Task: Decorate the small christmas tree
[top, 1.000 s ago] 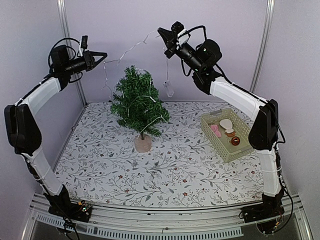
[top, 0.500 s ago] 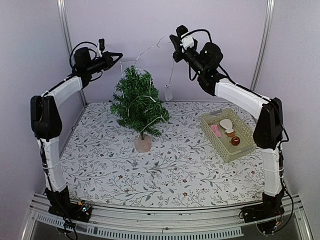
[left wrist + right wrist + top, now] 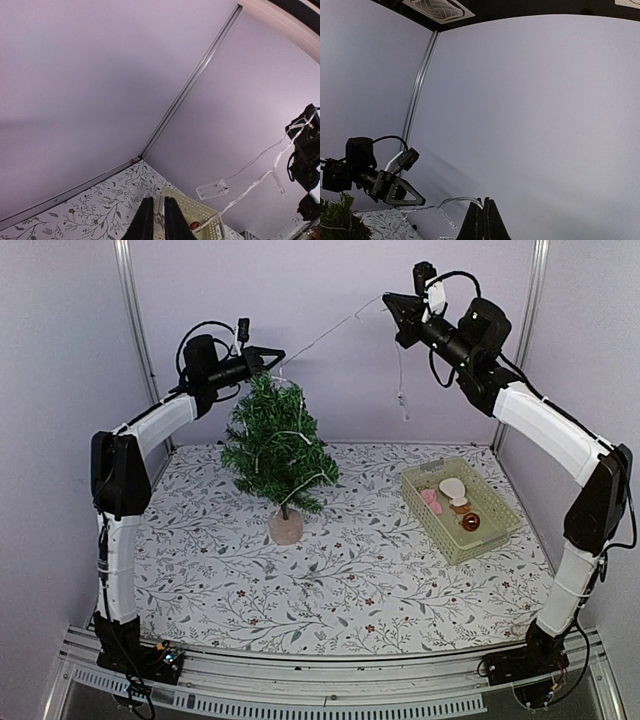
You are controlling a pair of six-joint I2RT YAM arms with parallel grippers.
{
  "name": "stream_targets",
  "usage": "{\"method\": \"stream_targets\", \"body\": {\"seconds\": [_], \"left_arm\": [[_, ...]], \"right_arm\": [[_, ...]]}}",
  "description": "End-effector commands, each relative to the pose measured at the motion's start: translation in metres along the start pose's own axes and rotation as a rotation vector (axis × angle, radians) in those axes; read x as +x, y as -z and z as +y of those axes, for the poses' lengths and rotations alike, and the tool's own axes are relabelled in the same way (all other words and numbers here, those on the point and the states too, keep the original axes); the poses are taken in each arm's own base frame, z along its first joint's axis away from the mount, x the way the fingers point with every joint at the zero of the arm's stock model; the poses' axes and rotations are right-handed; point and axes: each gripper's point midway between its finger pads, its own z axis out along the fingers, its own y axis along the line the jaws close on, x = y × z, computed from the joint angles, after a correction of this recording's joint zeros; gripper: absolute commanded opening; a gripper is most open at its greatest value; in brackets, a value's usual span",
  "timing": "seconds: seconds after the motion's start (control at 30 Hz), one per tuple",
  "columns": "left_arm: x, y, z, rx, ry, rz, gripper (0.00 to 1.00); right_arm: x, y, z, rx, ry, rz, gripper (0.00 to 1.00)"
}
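Observation:
The small christmas tree (image 3: 278,445) stands on its pale round base (image 3: 286,527) at the back left of the table, with a thin light string draped in its branches. My left gripper (image 3: 272,356) hovers just above the treetop, just opening to let go of the light string (image 3: 330,330). The string runs up and to the right to my right gripper (image 3: 392,302), which is shut on it. A small clear battery box (image 3: 403,400) dangles below the right gripper. In the left wrist view the pale string sits between the dark fingers (image 3: 145,220), with the battery box (image 3: 212,189) beyond. In the right wrist view the string (image 3: 455,201) curves away from the shut right gripper (image 3: 484,201).
A pale yellow basket (image 3: 485,535) at the right of the table holds a few ornaments, among them a pink one and a brown ball. A floral cloth (image 3: 330,580) covers the table. Walls close off the back and both sides.
Both arms swung to the right. The left gripper travelled from the far left to above the treetop. The right gripper moved up and right, drawing the string out straighter.

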Motion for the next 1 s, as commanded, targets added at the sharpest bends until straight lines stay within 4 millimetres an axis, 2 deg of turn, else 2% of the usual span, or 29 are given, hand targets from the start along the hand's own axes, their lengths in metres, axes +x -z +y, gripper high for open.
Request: {"method": "stream_targets", "body": {"seconds": [0.0,0.1,0.23,0.3,0.43,0.53,0.63,0.67,0.77,0.83,0.97], "left_arm": [[-0.013,0.001,-0.008,0.035,-0.028,-0.02,0.22],[-0.016,0.006,0.0,-0.02,-0.01,-0.022,0.45],[-0.028,0.022,0.013,-0.123,-0.019,-0.038,0.63],[-0.034,0.029,0.013,-0.149,-0.038,-0.042,0.66],[-0.043,0.044,0.01,-0.208,-0.073,-0.054,0.69],[-0.049,0.056,0.003,-0.25,-0.106,-0.071,0.7],[-0.052,0.062,-0.008,-0.245,-0.12,-0.075,0.71],[-0.051,0.064,-0.01,-0.244,-0.118,-0.073,0.71],[-0.048,0.069,-0.016,-0.244,-0.121,-0.069,0.7],[-0.045,0.074,-0.017,-0.256,-0.124,-0.062,0.7],[-0.043,0.082,-0.023,-0.277,-0.134,-0.055,0.7]], "right_arm": [[-0.071,0.024,0.007,-0.08,-0.063,-0.124,0.0],[-0.085,0.033,0.001,-0.05,-0.072,-0.138,0.0],[-0.083,0.042,-0.019,0.045,-0.071,-0.111,0.0],[-0.077,0.046,-0.029,0.084,-0.08,-0.091,0.0],[-0.085,0.056,-0.036,0.113,-0.087,-0.093,0.0],[-0.082,0.063,-0.059,0.198,-0.099,-0.074,0.0],[-0.064,0.063,-0.087,0.258,-0.136,-0.033,0.0],[-0.051,0.058,-0.089,0.258,-0.149,-0.015,0.0],[-0.032,0.045,-0.088,0.232,-0.184,0.012,0.0],[-0.008,0.033,-0.088,0.226,-0.222,0.044,0.0],[0.021,0.024,-0.107,0.32,-0.228,0.089,0.0]]}}
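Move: About 20 cm nearer the base than the left hand and straight in line sideways stands the tree, its middle some 15 cm lower; this hand still pinches the light string beyond the treetop. From the right hand, holding the string higher up, the tree lies roughly 23 cm left, 8 cm back and 32 cm lower. The battery box dangles about 21 cm below that hand and 4 cm right, level forward; the basket is 20 cm right, 3 cm back and 50 cm down. Opening wide, the left fingers let go of the light string, and the hand, after a small reach forward, backs off left about 7 cm, finally rising and drawing back while turning counter-clockwise some 15 degrees. The right hand keeps its pinch on the string, swings back and up about 6 cm each, then forward, down and right, ending 10 cm farther right from the tree, tilting slightly. ##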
